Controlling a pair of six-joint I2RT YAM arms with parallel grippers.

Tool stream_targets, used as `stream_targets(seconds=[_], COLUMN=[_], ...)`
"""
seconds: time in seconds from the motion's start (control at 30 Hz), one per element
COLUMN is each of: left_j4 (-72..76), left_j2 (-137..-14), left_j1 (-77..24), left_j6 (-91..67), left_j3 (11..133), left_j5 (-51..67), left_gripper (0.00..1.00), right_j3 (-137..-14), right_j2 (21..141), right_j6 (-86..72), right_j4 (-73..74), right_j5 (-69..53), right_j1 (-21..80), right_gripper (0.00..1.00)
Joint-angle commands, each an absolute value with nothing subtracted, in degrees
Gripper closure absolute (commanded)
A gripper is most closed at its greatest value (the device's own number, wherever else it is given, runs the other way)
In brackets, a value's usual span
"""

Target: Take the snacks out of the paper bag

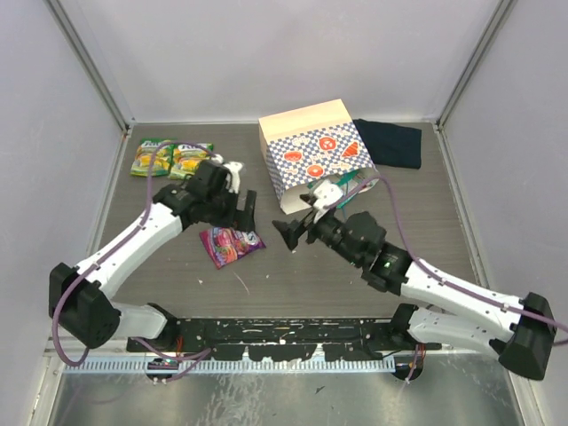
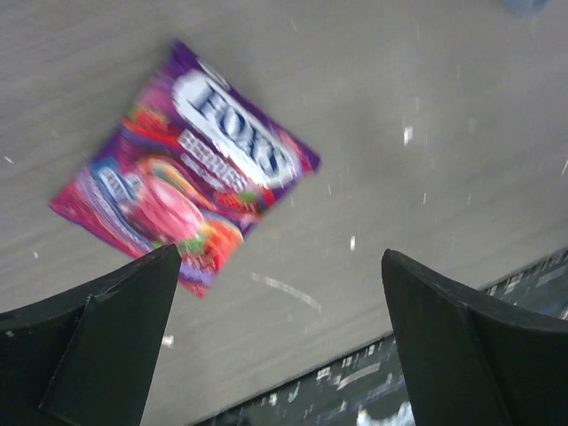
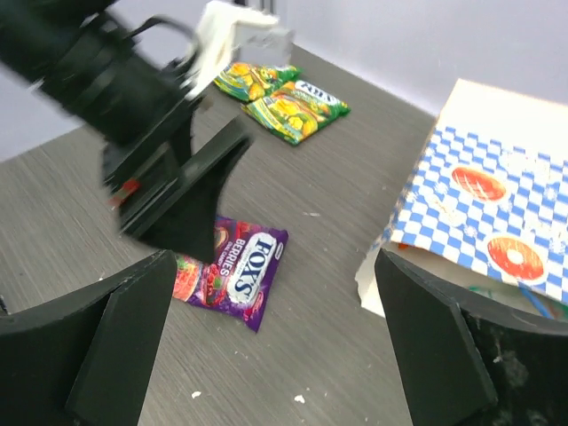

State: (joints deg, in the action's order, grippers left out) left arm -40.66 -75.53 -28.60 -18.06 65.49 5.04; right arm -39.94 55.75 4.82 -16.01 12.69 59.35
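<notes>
The paper bag [image 1: 311,151] lies on its side at the back of the table, with its mouth facing the arms. It also fills the right of the right wrist view, paper bag [image 3: 497,213]. A purple snack pouch [image 1: 231,245] lies flat in front of it, between the two arms. Two green-yellow snack pouches [image 1: 153,158] [image 1: 191,160] lie side by side at the back left. My left gripper [image 1: 246,216] hangs open just above and right of the purple pouch [image 2: 186,191]. My right gripper [image 1: 293,235] is open and empty, between the purple pouch [image 3: 235,271] and the bag's mouth.
A dark navy folded cloth [image 1: 390,142] lies to the right of the bag at the back. The left arm's gripper [image 3: 177,195] looms close in the right wrist view. Metal frame posts line both sides of the table.
</notes>
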Motion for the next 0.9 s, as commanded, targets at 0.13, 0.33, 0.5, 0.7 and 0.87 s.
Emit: stream_targets(seconds=[0.13, 0.33, 0.5, 0.7, 0.87], left_j4=[-61.36, -61.97, -61.31, -60.17, -58.07], left_j2=[-86.46, -101.50, -111.01, -116.15, -116.91], left_j1=[-36.86, -37.61, -37.59, -35.75, -28.50], left_j6=[-3.54, 0.35, -0.71, -6.12, -14.56], left_j3=[75.60, 78.73, 86.47, 87.56, 84.20], left_j5=[-6.14, -10.95, -11.72, -11.48, -8.14], left_gripper=[0.02, 0.02, 0.02, 0.02, 0.02], right_j3=[-34.22, -33.28, -32.79, -31.93, -32.32], right_j2=[54.21, 55.48, 55.22, 54.10, 55.24], right_j6=[-14.99, -22.75, -22.70, -23.72, -24.23], right_j4=[-11.73, -14.73, -14.58, -14.58, -15.02], right_j5=[-17.33, -22.49, -24.73, -25.87, -25.59], right_j1=[42.44, 34.91, 32.60, 30.43, 30.24], right_gripper=[0.00, 0.00, 0.00, 0.00, 0.00])
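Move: The purple Fox's pack lies flat under the left gripper, about 15 cm down, some 3 cm to its left and a centimetre ahead. The nearer green snack pack is roughly 20 cm ahead and 11 cm left of that gripper, the paper bag 17 cm ahead and 18 cm right. From the right gripper, the teal pack in the bag's mouth is about 18 cm ahead, 10 cm right and 24 cm down; the purple pack is 5 cm ahead and 13 cm left. Bring the left gripper down about 14 cm onto the purple pack, easing back a few centimetres first and forward again low down, and roll the wrist until the fingers point straight down, wide open astride it. Meanwhile lower the open right gripper some 8 cm and carry it 5 cm right, towards the teal pack, tipping its fingers down about 30 degrees. ##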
